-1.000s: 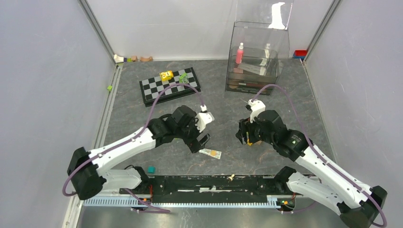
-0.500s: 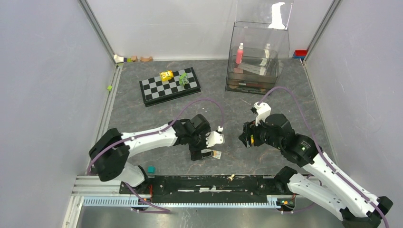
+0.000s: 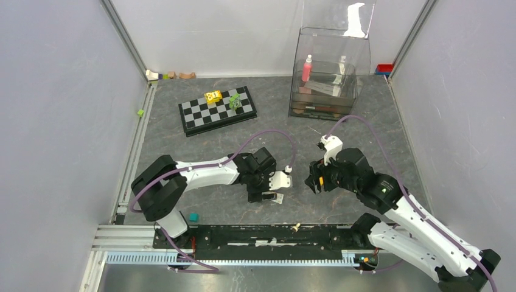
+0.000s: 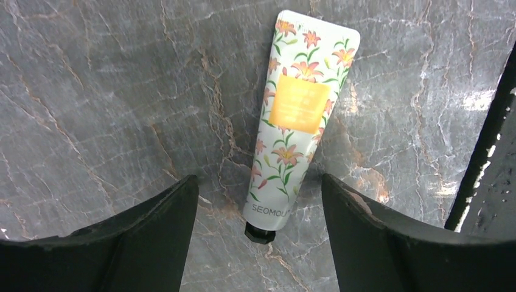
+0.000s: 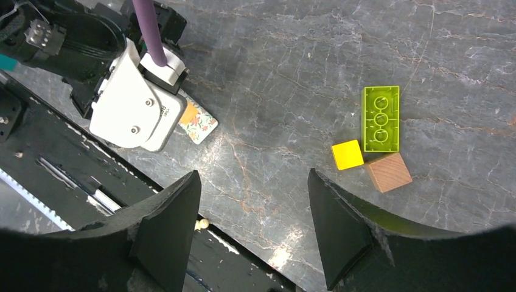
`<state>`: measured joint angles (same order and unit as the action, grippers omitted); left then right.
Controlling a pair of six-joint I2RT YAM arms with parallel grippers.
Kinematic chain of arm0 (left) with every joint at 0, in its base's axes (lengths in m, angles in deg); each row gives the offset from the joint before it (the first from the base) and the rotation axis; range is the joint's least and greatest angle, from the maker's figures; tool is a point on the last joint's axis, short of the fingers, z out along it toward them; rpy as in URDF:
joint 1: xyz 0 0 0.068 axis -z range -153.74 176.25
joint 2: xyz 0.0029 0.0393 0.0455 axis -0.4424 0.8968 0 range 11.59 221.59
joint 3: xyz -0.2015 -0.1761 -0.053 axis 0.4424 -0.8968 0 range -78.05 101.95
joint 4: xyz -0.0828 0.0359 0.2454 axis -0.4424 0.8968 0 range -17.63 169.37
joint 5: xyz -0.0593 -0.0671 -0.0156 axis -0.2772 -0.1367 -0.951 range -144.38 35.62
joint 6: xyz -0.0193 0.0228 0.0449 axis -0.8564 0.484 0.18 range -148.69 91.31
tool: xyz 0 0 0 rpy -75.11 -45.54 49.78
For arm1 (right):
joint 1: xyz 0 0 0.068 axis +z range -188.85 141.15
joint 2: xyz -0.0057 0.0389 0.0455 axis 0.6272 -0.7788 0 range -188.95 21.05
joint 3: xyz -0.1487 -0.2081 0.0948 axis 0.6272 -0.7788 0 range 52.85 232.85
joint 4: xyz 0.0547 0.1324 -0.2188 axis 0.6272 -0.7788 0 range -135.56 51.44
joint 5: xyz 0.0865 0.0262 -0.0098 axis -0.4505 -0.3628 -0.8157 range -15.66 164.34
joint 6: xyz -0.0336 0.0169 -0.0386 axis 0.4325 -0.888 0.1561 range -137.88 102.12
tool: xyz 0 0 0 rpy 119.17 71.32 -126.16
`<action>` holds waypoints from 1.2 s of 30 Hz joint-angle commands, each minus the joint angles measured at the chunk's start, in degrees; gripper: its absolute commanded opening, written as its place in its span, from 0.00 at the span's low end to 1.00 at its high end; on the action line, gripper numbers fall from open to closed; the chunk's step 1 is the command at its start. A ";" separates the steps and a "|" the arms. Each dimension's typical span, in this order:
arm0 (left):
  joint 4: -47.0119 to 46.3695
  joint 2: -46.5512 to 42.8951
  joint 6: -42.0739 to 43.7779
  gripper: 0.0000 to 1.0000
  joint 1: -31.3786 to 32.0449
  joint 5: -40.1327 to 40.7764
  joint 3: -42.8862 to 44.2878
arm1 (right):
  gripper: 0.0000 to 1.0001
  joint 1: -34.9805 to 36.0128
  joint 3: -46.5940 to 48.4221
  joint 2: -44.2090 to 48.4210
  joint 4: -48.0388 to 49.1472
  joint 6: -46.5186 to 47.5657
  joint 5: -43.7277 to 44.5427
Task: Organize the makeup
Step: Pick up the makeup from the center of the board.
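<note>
A cream tube (image 4: 296, 115) printed with orange flowers lies flat on the marble table, its black cap (image 4: 260, 233) pointing toward my left wrist camera. My left gripper (image 4: 258, 182) hangs low over the tube's cap end, open, with a gap between the tube and each finger (image 4: 152, 237). From above, the left gripper (image 3: 268, 196) covers most of the tube (image 3: 278, 198). My right gripper (image 3: 313, 179) hovers open just to the right with nothing between its fingers (image 5: 170, 225). A pink bottle (image 3: 306, 68) stands in the clear organizer box (image 3: 328, 61).
A chessboard (image 3: 217, 111) with a yellow block (image 3: 213, 96) and a green block (image 3: 234, 99) lies at the back left. A lime brick (image 5: 381, 118), a yellow block (image 5: 347, 154) and a wooden block (image 5: 389, 172) lie under the right arm. A teal block (image 3: 193, 216) sits by the black front rail (image 3: 255, 234).
My left gripper has swung right and down over the floral tube, and its jaws have narrowed somewhat. The right gripper has shifted slightly nearer.
</note>
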<state>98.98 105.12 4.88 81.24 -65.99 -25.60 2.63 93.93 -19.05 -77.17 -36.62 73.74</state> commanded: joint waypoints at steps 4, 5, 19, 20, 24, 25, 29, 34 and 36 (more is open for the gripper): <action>0.51 6.58 4.91 0.60 0.19 2.47 3.26 | 0.72 0.01 4.16 -1.83 0.17 3.09 0.25; 0.78 6.85 5.03 0.54 0.21 2.35 3.36 | 0.72 0.01 4.66 -1.55 -0.04 3.08 0.25; -2.51 -0.18 -3.31 0.28 0.21 -1.30 3.06 | 0.74 0.01 2.25 7.81 -1.03 -7.31 18.21; -3.32 -1.47 -4.39 0.27 0.21 -1.82 2.80 | 0.74 0.01 1.07 8.89 -0.36 -9.05 18.88; -6.88 -7.49 -8.35 0.26 0.17 -2.92 1.01 | 0.74 0.01 -3.87 14.23 3.51 -17.58 20.94; -7.92 -9.00 -9.55 0.26 0.21 -3.22 0.43 | 0.74 0.01 -4.86 15.30 4.51 -19.56 21.29; -13.55 -15.46 -14.96 0.26 0.21 -4.47 -1.05 | 0.75 0.01 -10.59 18.69 12.11 -29.04 18.97; -21.60 -21.94 -22.90 0.25 0.23 -3.56 -2.90 | 0.76 0.01 -17.78 18.79 24.67 -39.17 14.74; -23.53 -23.57 -25.49 0.25 0.30 -2.45 -3.32 | 0.77 0.01 -20.20 18.31 31.69 -41.56 13.63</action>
<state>84.68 85.30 -11.58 81.35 -68.40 -27.76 2.63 77.26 -0.45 -61.15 -68.51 90.15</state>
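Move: The makeup tube lies almost level with the left fingers, its middle about 5 cm to the right of the left hand, neither ahead nor back; its capped, narrow end lies nearly between them. A yellow cube sits 5 cm ahead and 23 cm right of the left hand, a green brick about 11 cm ahead and 23 cm right. From the right hand, the tube's middle lies roughly 13 cm left, level fore and aft, and 15 cm below. The left fingers pinch the tube at its narrow end just above the cap, after easing about 2 cm right and a little forward along the table. The left hand then lifts some 13 cm, drifting a few centimetres right and tilting about 30 degrees so the fingertips swing to the right. Meanwhile the empty, open right hand rises and swings right, then sinks and comes partly back left while rolling and turning clockwise. ##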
